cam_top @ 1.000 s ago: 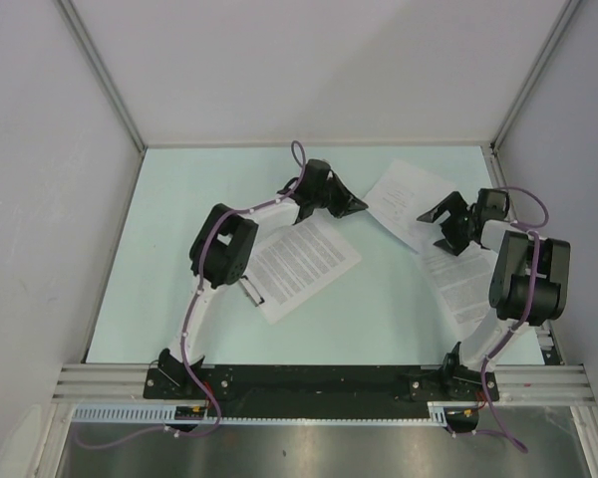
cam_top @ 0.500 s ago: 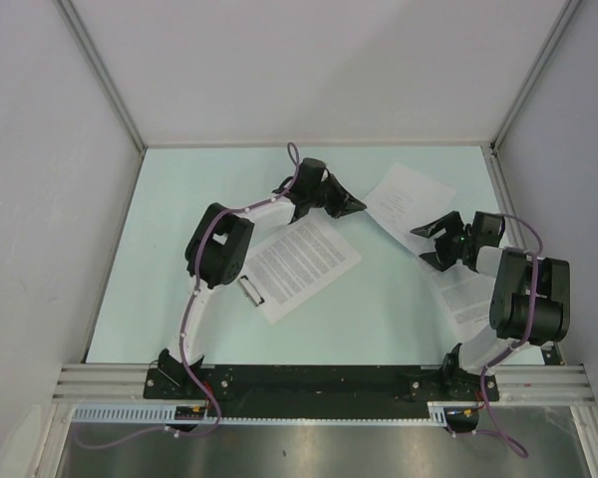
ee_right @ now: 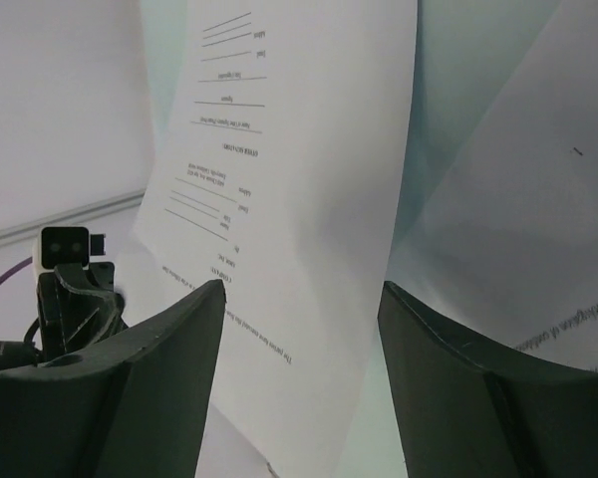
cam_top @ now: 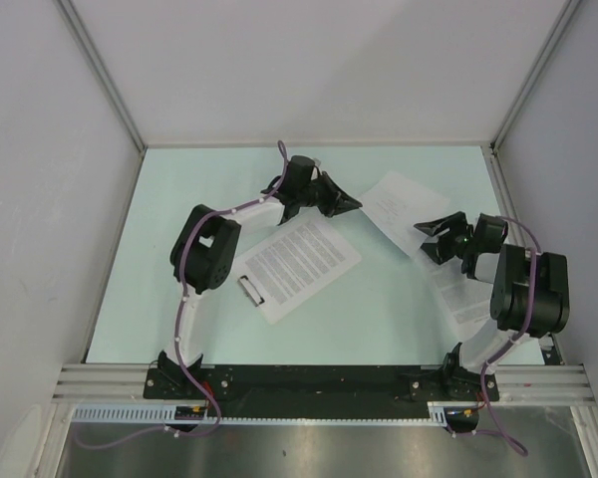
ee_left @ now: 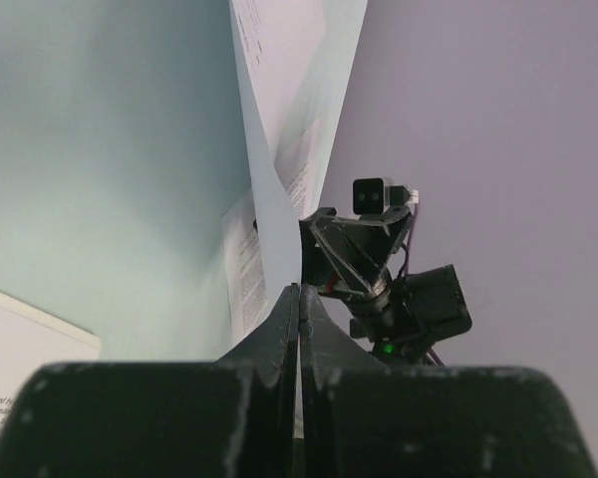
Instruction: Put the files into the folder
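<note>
The sparsely printed sheet (cam_top: 404,196) lies at the far right and fills the right wrist view (ee_right: 299,149). My left gripper (cam_top: 351,203) is shut on its left corner; in the left wrist view the sheet (ee_left: 279,119) rises edge-on from the closed fingertips (ee_left: 299,289). My right gripper (cam_top: 434,239) is open, its fingers (ee_right: 169,339) spread either side of that sheet's near edge. A densely printed sheet (cam_top: 301,261) lies on the folder, whose clip (cam_top: 249,291) shows at its near left end. Another dense sheet (cam_top: 465,294) lies partly under my right arm.
Grey walls enclose the pale green table (cam_top: 179,219) on the left, back and right. A metal rail (cam_top: 319,383) with both arm bases runs along the near edge. The right arm's elbow (cam_top: 528,289) hangs over the right-hand sheet.
My right gripper has swung left and turned toward the sparse sheet's near edge. My left arm's elbow has shifted left and its shut gripper has drawn slightly back-left.
</note>
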{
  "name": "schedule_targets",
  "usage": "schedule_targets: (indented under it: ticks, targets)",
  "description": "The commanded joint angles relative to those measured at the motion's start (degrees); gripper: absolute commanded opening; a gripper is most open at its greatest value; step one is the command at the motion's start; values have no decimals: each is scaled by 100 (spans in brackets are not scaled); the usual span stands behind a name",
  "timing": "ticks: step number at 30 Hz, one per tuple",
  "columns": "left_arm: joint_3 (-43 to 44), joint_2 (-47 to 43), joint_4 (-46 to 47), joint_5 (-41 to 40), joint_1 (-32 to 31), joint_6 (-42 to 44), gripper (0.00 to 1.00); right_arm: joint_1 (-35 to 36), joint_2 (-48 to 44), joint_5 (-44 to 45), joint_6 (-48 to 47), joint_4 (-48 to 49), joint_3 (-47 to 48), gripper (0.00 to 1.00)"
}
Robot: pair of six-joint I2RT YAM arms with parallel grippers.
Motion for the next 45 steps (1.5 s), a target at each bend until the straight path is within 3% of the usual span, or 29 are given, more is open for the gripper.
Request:
schedule_targets:
  ticks: [1,7,11,12,15,21,22,23,25,26,30,32,33,35,36,38,39,41,43,45]
  targets:
    - [-222,-402,408,380,61,-235,0,42,505,-413,400,1158,-75,66]
    - [-346,-455,418,485,79,-147,0,77,533,-88,209,1247,-119,65]
    - [-460,-490,357,608,149,-7,0,59,672,-61,190,1474,-110,52]
    - [-469,-490,313,626,184,89,0,77,734,-96,216,1580,-110,44]
    - [-452,-499,172,740,219,266,0,112,1103,-263,366,2028,-119,38]
    - [-469,-517,75,916,263,441,0,191,1508,-387,524,2662,-110,38]
    - [-478,-526,57,916,272,468,0,191,1499,-360,515,2653,-110,34]
    - [-478,-534,31,925,289,520,0,200,1499,-360,498,2653,-119,20]
    - [-469,-526,-21,934,325,582,0,200,1421,-395,454,2566,-119,12]
    - [-452,-526,-74,908,360,704,0,200,1394,-404,419,2513,-110,2]
    - [-277,-438,-539,820,483,1065,0,261,1157,-422,392,2354,-180,0]
    - [-57,-368,-933,715,544,1519,9,332,1052,-422,532,2503,-303,0]
    - [205,-324,-1336,540,571,1723,23,358,1016,-387,629,2782,-373,0]
    - [566,-244,-2256,207,615,2574,35,463,902,-203,1032,3108,-628,0]
    - [898,-270,-2655,-396,624,2873,47,516,849,-98,1217,3571,-716,0]
    - [963,-559,-3349,-918,624,3551,59,806,648,324,1560,3900,-874,0]
    - [859,-717,-3605,-1164,624,3736,68,928,577,482,1648,3944,-884,0]
    - [604,-1402,-4211,-2235,615,4141,73,1235,393,913,1885,4015,-892,0]
    - [-202,-2087,-4354,-3112,615,4134,90,1412,278,1429,2009,4086,-910,0]
    - [-1157,-3089,-4477,-3696,624,4037,97,1825,155,1809,2220,4190,-1050,0]
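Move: The left gripper holds the file by its left corner, the file's middle some 12 cm to the right, 2 cm ahead and 5 cm lower; the folder's middle lies about 17 cm left, 12 cm back and 12 cm below. The open right gripper straddles the file's near edge, the file's middle about 7 cm ahead and 5 cm left, nearly level. From it, the folder is 34 cm left and 5 cm back, another sheet 12 cm right and 8 cm back, both 5 cm below. Dip the right gripper about 3 cm and ease it slightly forward while shutting it to pinch the file's near edge, as the left, still holding its corner, drifts left, down and back. Then open the left, let go and swing it leftward, rolling some 35 degrees with its left side rising; carry the file with the right about 6 cm left and up, towards the folder. ##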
